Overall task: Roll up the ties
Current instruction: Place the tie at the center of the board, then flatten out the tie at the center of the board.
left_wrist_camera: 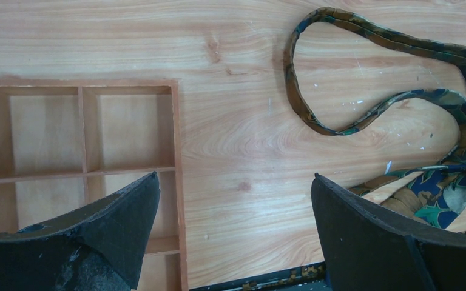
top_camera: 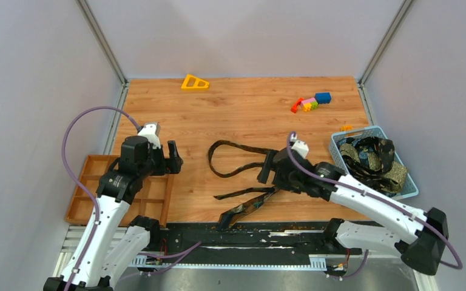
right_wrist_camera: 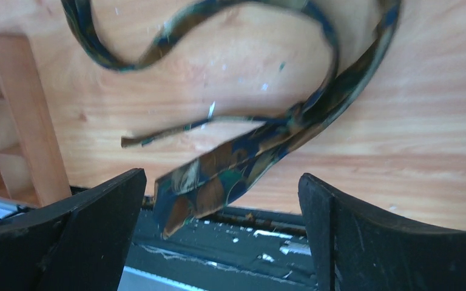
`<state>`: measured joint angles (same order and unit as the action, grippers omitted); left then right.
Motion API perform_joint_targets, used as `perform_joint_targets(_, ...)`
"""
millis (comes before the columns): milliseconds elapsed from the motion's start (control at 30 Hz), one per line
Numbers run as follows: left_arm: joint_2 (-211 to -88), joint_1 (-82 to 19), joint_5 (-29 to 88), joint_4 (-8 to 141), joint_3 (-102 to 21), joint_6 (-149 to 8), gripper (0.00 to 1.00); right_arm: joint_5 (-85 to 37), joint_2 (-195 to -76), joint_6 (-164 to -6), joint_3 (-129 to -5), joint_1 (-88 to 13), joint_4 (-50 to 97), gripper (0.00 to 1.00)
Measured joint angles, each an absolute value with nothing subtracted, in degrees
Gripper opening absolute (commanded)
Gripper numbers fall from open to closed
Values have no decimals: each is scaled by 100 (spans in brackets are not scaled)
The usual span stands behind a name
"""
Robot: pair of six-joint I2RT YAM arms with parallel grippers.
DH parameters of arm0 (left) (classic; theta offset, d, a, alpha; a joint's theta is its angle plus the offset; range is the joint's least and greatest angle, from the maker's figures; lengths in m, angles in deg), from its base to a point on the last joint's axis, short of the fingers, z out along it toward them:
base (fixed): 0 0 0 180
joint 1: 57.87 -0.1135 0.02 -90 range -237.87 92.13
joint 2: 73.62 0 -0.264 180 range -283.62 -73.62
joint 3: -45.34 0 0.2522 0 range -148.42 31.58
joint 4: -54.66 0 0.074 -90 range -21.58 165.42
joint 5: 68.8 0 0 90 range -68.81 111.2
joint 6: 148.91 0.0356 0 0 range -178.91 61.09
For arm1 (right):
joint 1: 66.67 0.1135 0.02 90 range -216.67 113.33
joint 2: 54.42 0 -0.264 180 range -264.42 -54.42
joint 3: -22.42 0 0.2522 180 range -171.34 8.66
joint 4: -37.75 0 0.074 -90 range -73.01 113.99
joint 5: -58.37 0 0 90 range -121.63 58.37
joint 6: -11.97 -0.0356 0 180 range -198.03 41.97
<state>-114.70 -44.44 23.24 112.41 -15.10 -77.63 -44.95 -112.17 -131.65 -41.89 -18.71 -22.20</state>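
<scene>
One tie (top_camera: pixel 246 208) lies loose on the wooden table, dark with olive, gold and teal patches. Its narrow part curls in a loop (left_wrist_camera: pixel 292 73) toward the middle, and its wide end (right_wrist_camera: pixel 212 182) reaches over the table's front edge onto the black rail. My right gripper (top_camera: pixel 267 173) hovers over the tie, open; the wide end shows between its fingers (right_wrist_camera: pixel 221 176) but below them, not gripped. My left gripper (top_camera: pixel 173 159) hangs open to the left, over bare wood beside the tray (left_wrist_camera: pixel 235 177). More ties (top_camera: pixel 373 159) are piled in the basket at the right.
A blue plastic basket (top_camera: pixel 338 147) stands at the right edge. A wooden divided tray (top_camera: pixel 91 182) sits at the front left, under my left arm. Small colourful toy blocks (top_camera: pixel 310 102) and a yellow triangular piece (top_camera: pixel 195 82) lie near the back wall.
</scene>
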Motion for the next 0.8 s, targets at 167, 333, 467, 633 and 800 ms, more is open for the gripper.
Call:
perform_joint_targets(167,-11411,-4444,2326,11241,-1510,-7763,100,-4882,-12081,-14385,-4119,-581,-2159,99)
perform_joint_targets(333,-11343,-4444,2350,11241,-1510,-7763,100,-5081,-13338,-15137,-4635,127,-2327,100)
perform_joint_targets(467,-11302,-4444,2398,11239,-1510,-7761,100,-5195,-13840,-15716,-4975,461,-2380,99)
perform_joint_targets(633,-11245,-4444,2497,11237,-1510,-7759,100,-5149,-14120,-15987,-4882,562,-2065,100)
perform_joint_targets(800,-11225,-4444,2573,11234,-1510,-7759,100,-5155,-14522,-16057,-4921,558,-1895,100)
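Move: The right hand, open and empty, hangs above the tie. The tie's wide end, lying over the board's near edge, is about 10 cm to its left, 9 cm back and some 13 cm below. The thin tail lies about 7 cm left and 4 cm back, the big loop roughly 6 cm ahead and 6 cm left, both also about 13 cm down. From the left hand, the wide end is some 16 cm right, 15 cm back and 17 cm below. Heading for the tie's wide end at the near edge of the board, the right hand sweeps left about 11 cm and sinks about 10 cm, drawing back some 6 cm early on. Its sideways travel then dies away and the descent carries on, the wrist tipping some 15 degrees steeper. The fingers stay wide open and come close on either side of the cloth, with no touch to be seen. ##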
